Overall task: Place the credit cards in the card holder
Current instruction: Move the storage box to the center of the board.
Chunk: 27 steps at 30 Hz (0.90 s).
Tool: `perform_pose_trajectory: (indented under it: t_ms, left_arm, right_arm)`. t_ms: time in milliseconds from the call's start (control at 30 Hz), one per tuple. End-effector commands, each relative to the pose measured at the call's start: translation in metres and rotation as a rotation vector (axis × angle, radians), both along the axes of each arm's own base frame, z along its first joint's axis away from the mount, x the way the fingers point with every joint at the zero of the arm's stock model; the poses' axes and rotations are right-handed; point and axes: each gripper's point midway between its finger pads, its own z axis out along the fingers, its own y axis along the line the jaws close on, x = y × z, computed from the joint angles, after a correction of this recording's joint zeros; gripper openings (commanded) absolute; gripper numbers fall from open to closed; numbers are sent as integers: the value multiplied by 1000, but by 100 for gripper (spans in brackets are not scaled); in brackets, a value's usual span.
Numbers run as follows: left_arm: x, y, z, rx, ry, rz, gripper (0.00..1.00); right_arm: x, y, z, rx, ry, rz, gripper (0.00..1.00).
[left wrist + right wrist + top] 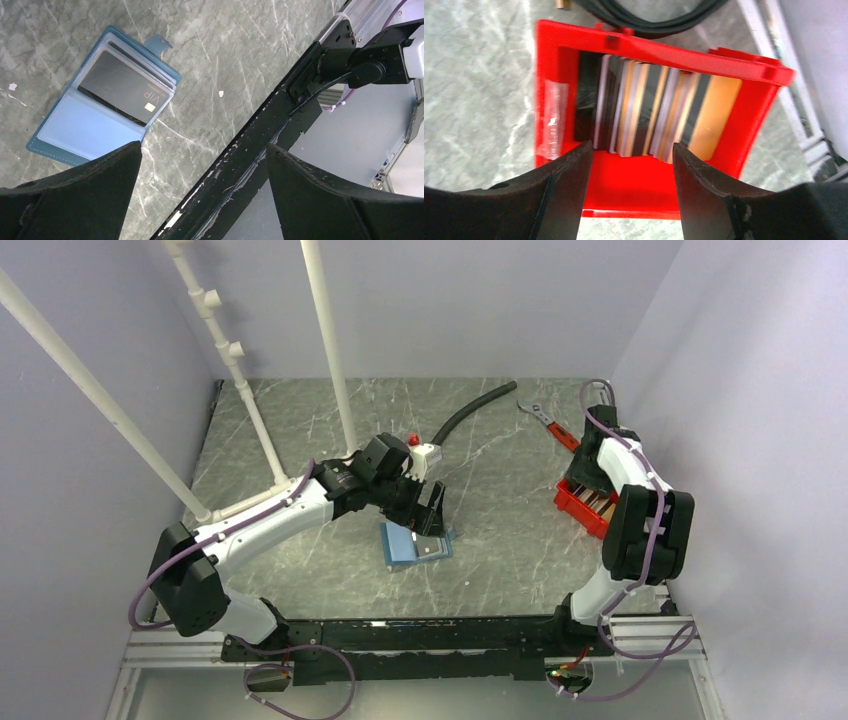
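Observation:
The card holder [412,545] is a blue bifold wallet lying open on the table, and it also shows in the left wrist view [75,132]. A black card marked VIP [125,91] sits in its right-hand pocket. My left gripper [202,150] is open and empty, hovering well above the wallet [433,510]. Several credit cards [649,112], dark, grey and tan, stand on edge in a red bin [634,185]. My right gripper [630,147] is open and empty above the bin, close to the cards.
The red bin [580,510] sits at the right, near the wall. A red-handled wrench [548,424] and a black hose [475,410] lie at the back. A small white and red object [425,452] lies behind the left gripper. White pipes [330,350] stand at the back left.

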Motion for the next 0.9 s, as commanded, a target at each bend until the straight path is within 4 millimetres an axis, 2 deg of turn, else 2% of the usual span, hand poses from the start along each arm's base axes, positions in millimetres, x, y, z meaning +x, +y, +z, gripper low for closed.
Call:
perform_pose_trajectory:
  t_ms: [0,300,467,567,667,733,867]
  left_arm:
    - [2,-8,19,-61,-47,-25,99]
    - [6,-7,16,-56,-34,-17,100]
    - [9,-5,13,-56,-19,-11,99]
    - [13,-1,7,-42,-1,3,99]
    - [18,1,0,-31,22,19,99]
    - [22,1,-4,-35,45,33,99]
    - [33,3,-13,-56,121,72,99]
  right_arm:
    - [26,28,-8,129,-82,94,62]
    - [78,101,-1,368,-238,107,62]
    - [97,128,-6,360,-199,36,64]
    - [101,127,4,316,-196,18,69]
    - [93,111,13,234,-210,36,79]
    - [85,104,13,205,-203,68,83]
    - [75,102,4,202,-213,111,84]
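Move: Right under the right hand, whose open fingers hang at the rim, lies the storage box, its middle about 1 cm ahead, 1 cm to the right and 4 cm lower. On the table some 6 cm below that hand, the wrench lies roughly 18 cm ahead and 12 cm left, the coiled cable 8 cm ahead and 6 cm right, the card holder 9 cm back and 41 cm left. From the left hand the box is about 14 cm ahead, 38 cm right, 14 cm lower. Sweeping left and forward about 15 cm, the right hand pushes the storage box along the table with its half-open fingers inside, dipping slightly while the fingertips swing left some 20 degrees. Then it eases back a good centimetre towards the right and rises a little, opening the fingers wider. The open left hand starts about 2 cm forward and down near the card holder. ##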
